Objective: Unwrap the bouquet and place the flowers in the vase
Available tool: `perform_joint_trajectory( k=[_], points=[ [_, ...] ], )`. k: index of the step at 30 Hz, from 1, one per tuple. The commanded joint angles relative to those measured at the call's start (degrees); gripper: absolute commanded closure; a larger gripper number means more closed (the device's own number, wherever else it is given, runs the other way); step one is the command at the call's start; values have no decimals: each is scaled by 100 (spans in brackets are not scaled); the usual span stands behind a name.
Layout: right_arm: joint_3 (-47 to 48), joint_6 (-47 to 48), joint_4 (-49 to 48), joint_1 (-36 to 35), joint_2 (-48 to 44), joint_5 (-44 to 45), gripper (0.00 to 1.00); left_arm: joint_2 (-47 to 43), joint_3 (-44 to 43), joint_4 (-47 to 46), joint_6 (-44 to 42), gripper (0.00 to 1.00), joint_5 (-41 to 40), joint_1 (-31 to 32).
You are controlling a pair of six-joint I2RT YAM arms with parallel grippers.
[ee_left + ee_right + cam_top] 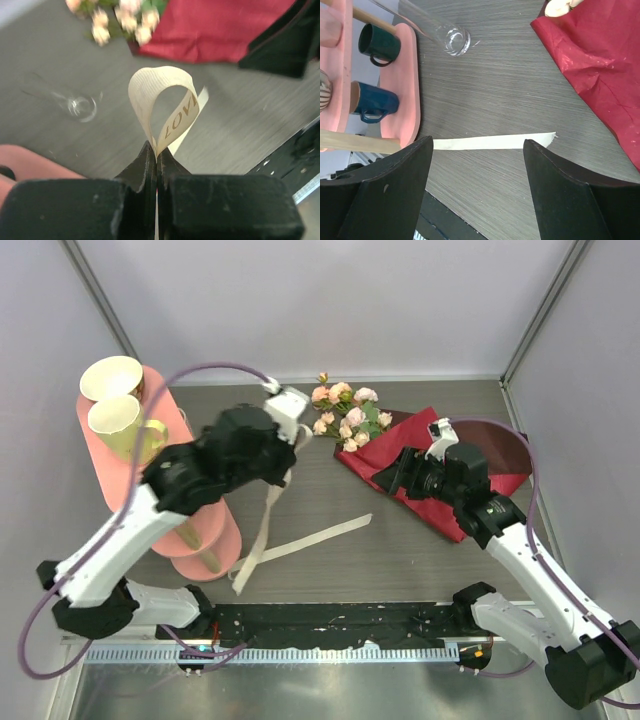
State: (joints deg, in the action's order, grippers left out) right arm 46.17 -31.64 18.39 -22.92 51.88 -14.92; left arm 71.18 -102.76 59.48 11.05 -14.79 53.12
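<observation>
My left gripper (pixel 156 150) is shut on a loop of cream ribbon (pixel 165 100) printed with letters and holds it above the table. From my left gripper (pixel 292 418) the ribbon (pixel 262 530) hangs to the table and trails right. The bouquet lies on the table: pale pink flowers (pixel 345 412) poke out of the folded dark red paper (pixel 395 455). My right gripper (pixel 477 142) is open over the ribbon's loose end (pixel 492 143), holding nothing; in the top view it (pixel 388 476) hovers over the paper. The clear glass vase (pixel 451 38) stands near the pink rack, also in the left wrist view (pixel 77 104).
A pink mug rack (pixel 178 420) stands at the left with a cream cup (pixel 110 377) and a yellow-green mug (pixel 125 420) on top. Lower down stand a dark green mug (pixel 380 42) and a blue mug (pixel 372 102). Walls enclose the table.
</observation>
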Motion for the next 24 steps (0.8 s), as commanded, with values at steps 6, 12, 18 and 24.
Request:
perform_joint_trajectory(
  k=[6, 12, 18, 24],
  points=[
    [-74, 114, 42, -11, -38, 507, 22, 326, 2619, -1657, 442, 100, -85, -4],
    [-143, -9, -116, -11, 454, 359, 28, 1239, 3332, -1853, 845, 100, -1183, -100],
    [-512, -246, -1161, -20, 1596, -55, 62, 1794, 3851, -2072, 1601, 87, -1149, -320],
    [-425, -203, -1707, -388, 3053, 41, 80, 1602, 4220, -2108, 1892, 65, -877, -417]
  ],
)
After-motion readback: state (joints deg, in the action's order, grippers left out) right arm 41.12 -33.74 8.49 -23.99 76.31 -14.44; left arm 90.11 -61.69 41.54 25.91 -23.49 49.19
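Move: The left hand holds the ribbon in mid-air; the strip already lying on the table is about 38 cm below, 1 cm back and 2 cm right of it. The glass vase stands some 15 cm ahead and 6 cm left, the pink rack about 22 cm left and 5 cm ahead. For the right hand, the strip's free end is roughly 22 cm down, 4 cm left and 1 cm back; the red wrapper's middle is 9 cm ahead, 12 cm right. Down goes the left hand, some 32 cm, lowering the held ribbon onto the strip on the table; its fingers tip about 30 degrees steeper, swing to point ahead, and open slightly near the bottom. The right hand, empty, first barely sinks, then drops faster towards the strip's free end, some 14 cm in all, tilting down while its fingers close most of the way. ##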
